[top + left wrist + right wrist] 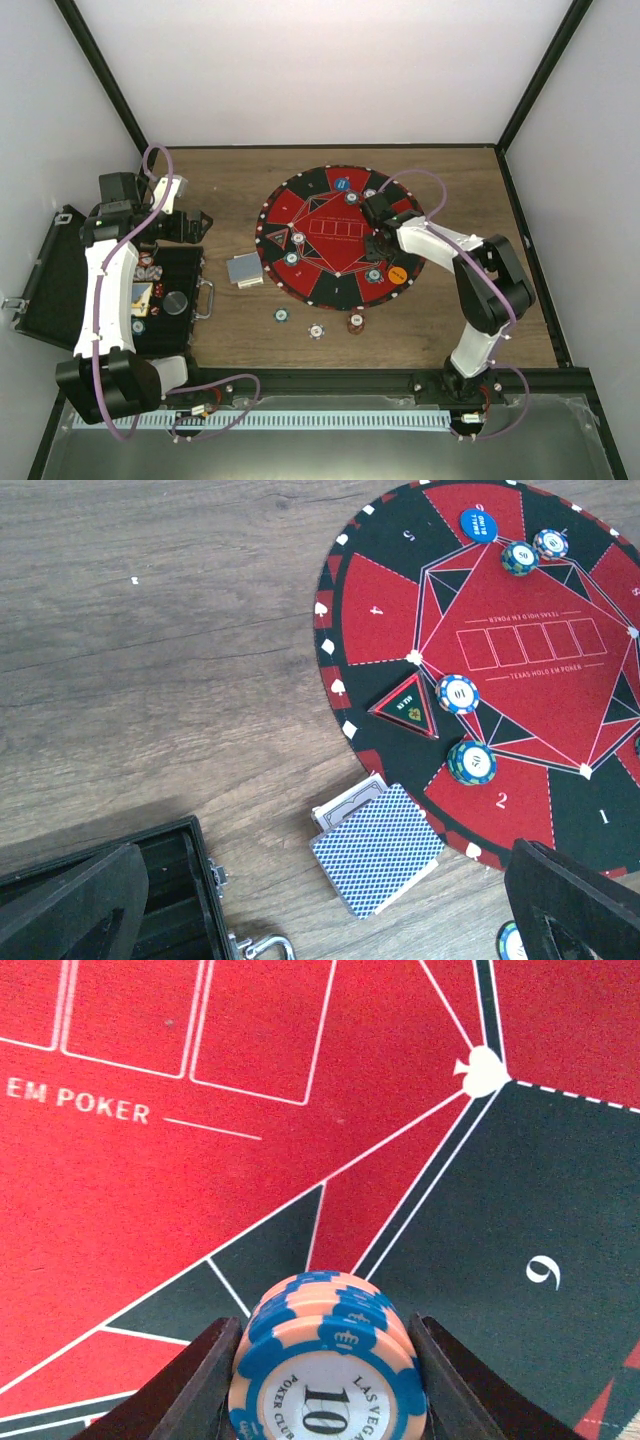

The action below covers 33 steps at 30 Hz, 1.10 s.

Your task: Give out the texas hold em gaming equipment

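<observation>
A round red and black poker mat (338,235) lies mid-table. My right gripper (382,240) hangs over its right half. In the right wrist view this gripper (325,1400) is shut on a small stack of peach and blue poker chips (325,1360), low over a black segment (540,1190). A blue-backed deck of cards (245,270) lies off the mat's left edge, and is also in the left wrist view (380,848). My left gripper (190,225) is open and empty over the black case (60,290). A blue disc (341,184) and an orange disc (397,272) sit on the mat.
Two loose chips (317,330) and a small stack of red chips lie on the wood in front of the mat. More chips (458,693) and a triangular marker (407,707) rest on the mat. The open case (120,900) holds chips and a dial. White walls close in the table.
</observation>
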Each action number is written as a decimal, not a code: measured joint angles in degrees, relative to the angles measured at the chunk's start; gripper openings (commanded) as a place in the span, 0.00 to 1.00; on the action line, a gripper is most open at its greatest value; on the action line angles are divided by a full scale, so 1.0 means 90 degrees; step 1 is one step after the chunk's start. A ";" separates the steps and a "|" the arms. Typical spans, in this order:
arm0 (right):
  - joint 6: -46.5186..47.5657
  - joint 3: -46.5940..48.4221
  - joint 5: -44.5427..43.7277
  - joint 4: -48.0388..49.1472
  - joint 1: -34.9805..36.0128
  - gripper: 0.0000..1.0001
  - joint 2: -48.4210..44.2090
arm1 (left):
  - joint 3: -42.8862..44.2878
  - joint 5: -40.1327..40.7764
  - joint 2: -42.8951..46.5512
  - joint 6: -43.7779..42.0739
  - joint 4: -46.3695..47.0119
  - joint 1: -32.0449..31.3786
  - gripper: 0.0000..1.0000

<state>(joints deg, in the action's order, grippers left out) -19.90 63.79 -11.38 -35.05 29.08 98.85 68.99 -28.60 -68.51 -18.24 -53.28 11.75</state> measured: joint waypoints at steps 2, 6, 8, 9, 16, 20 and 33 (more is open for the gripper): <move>0.0017 -0.0019 0.0002 0.0046 -0.0049 0.24 0.0083 | 0.0000 0.0000 0.0000 0.0000 0.0000 0.0000 1.00; 0.0051 -0.0029 0.0000 0.0158 -0.0124 0.24 0.0197 | 0.0000 0.0000 0.0000 0.0000 0.0002 0.0000 1.00; 0.0068 -0.0073 0.0000 0.0233 -0.0151 0.24 0.0238 | 0.0000 0.0000 0.0002 0.0000 0.0002 0.0000 1.00; 0.0070 -0.0104 0.0002 0.0255 -0.0160 0.24 0.0250 | 0.0000 0.0000 0.0000 -0.0002 0.0000 0.0000 1.00; 0.0090 -0.0238 -0.0002 0.0289 -0.0182 0.38 0.0386 | 0.0000 0.0000 0.0000 -0.0002 0.0002 0.0000 1.00; 0.0104 -0.0236 -0.0007 0.0289 -0.0182 0.60 0.0398 | 0.0000 0.0000 0.0000 -0.0002 0.0002 0.0000 1.00; -0.0015 0.0034 -0.0134 -0.0102 -0.0102 0.68 0.0027 | 0.0000 -0.0002 0.0000 0.0002 0.0002 0.0000 1.00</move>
<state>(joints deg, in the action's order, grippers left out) -20.03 64.10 -12.58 -35.97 28.16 99.09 68.99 -28.62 -68.51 -18.22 -53.25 11.75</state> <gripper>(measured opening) 0.673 0.999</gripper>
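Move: The right hand already holds a short stack of 10 chips just above the mat. The free spot where the stack will go lies about 2 cm to this hand's right, level with it front to back and some 3 cm below. On the mat, the blue-green chips sit about 4 cm back and 1 cm left of the hand, the orange button about 4 cm back and 5 cm right. From the left hand the spot is roughly 43 cm right, 2 cm ahead and 22 cm down. The held chips are set down on the mat just ahead of the blue-green chips and the orange button: the right hand sinks about 3 cm, easing some 1.5 cm to its right. It stays low while the fingers open partway and let go of the stack, then rises straight off by about 3 cm, still pointing down. ##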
